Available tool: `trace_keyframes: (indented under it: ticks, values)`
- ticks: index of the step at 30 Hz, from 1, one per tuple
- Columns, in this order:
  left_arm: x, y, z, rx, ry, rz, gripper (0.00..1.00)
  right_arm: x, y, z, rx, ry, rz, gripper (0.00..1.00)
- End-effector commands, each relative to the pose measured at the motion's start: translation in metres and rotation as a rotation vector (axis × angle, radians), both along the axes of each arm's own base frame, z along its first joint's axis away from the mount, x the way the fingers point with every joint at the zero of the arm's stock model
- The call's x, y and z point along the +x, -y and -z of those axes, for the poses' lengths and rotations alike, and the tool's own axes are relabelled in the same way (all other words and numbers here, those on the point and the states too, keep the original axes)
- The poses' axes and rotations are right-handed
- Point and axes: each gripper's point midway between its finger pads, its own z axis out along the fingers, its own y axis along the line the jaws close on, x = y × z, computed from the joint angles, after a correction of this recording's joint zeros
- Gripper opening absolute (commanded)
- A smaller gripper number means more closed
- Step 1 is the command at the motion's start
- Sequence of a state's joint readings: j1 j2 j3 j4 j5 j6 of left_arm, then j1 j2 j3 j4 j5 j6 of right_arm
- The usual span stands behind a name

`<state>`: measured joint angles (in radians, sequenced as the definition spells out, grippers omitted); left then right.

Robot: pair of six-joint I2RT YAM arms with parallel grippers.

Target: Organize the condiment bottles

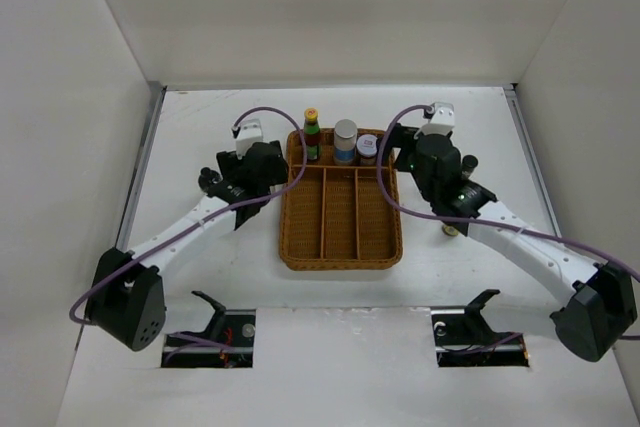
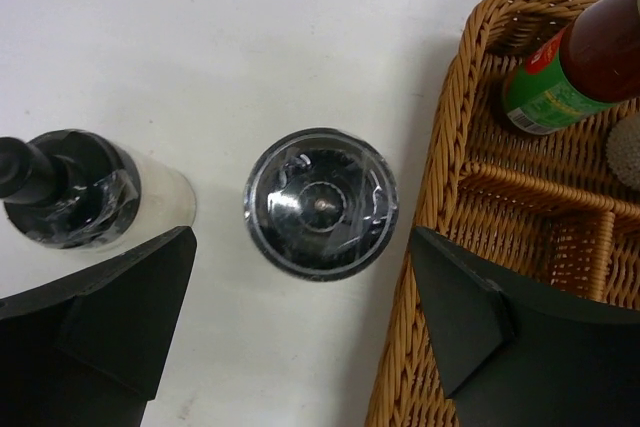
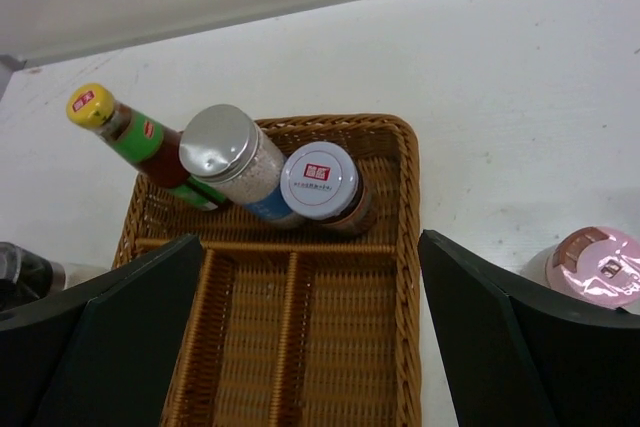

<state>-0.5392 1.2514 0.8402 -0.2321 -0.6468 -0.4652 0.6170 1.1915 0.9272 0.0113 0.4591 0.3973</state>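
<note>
Three condiment bottles stand in the back compartment of the wicker tray: a green-red one with a yellow cap, a silver-capped shaker with a blue band, and a white-lidded jar. My left gripper is open just left of the tray. A clear bottle with a black lid stands between its fingertips, touching neither. A second black-lidded bottle stands further left. My right gripper is open over the tray's right side. A pink-capped bottle stands outside the tray.
The tray's three long front compartments hold nothing. Its wicker rim lies under my left gripper's right finger. White walls close in the table on the left, back and right. Both arms partly hide the bottles under them in the top view.
</note>
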Motion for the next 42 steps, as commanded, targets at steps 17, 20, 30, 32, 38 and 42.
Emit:
trace_keyframes:
  ticks: [17,20,30,32,38,42]
  values:
    - [0.038,0.01,-0.015,-0.045,0.079,-0.018,0.52,-0.01,-0.02,-0.008,0.077,0.068,-0.074,0.97]
    - [0.031,0.009,-0.049,-0.051,0.166,-0.027,0.46,-0.01,-0.018,-0.005,0.079,0.067,-0.072,0.97]
    - [-0.002,0.038,-0.179,-0.104,0.422,0.079,0.46,-0.011,-0.011,0.002,0.092,0.065,-0.057,0.96]
    - [-0.006,0.056,-0.182,-0.112,0.417,0.127,0.46,-0.013,-0.009,0.0,0.099,0.071,-0.054,0.96]
    - [-0.005,0.094,-0.164,-0.1,0.374,0.202,0.46,-0.015,0.005,-0.007,0.118,0.091,-0.027,0.96]
    - [0.003,0.11,-0.14,-0.077,0.336,0.219,0.47,-0.014,0.011,-0.005,0.126,0.089,-0.012,0.96]
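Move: Just ahead of the open left fingers stands the black-capped bottle, its middle about 3 cm forward and some 6 cm below them. The nozzle-topped bottle is about 10 cm to its left and 3 cm nearer the base. To the hand's right the wicker tray is centred about 17 cm off, with the sauce bottle standing in it 10 cm right and 11 cm ahead. From the right hand, the black-capped bottle lies roughly 28 cm left and level. Easing forward and down about 3 cm, the left hand closes its fingers around the upper part of the black-capped bottle, lifts it some 18 cm while tipping its fingertips up, then carries it about 10 cm right over the tray's left side, turning slightly clockwise and sinking 4 cm at the end. The open right hand only dips 3 cm and comes back up. ##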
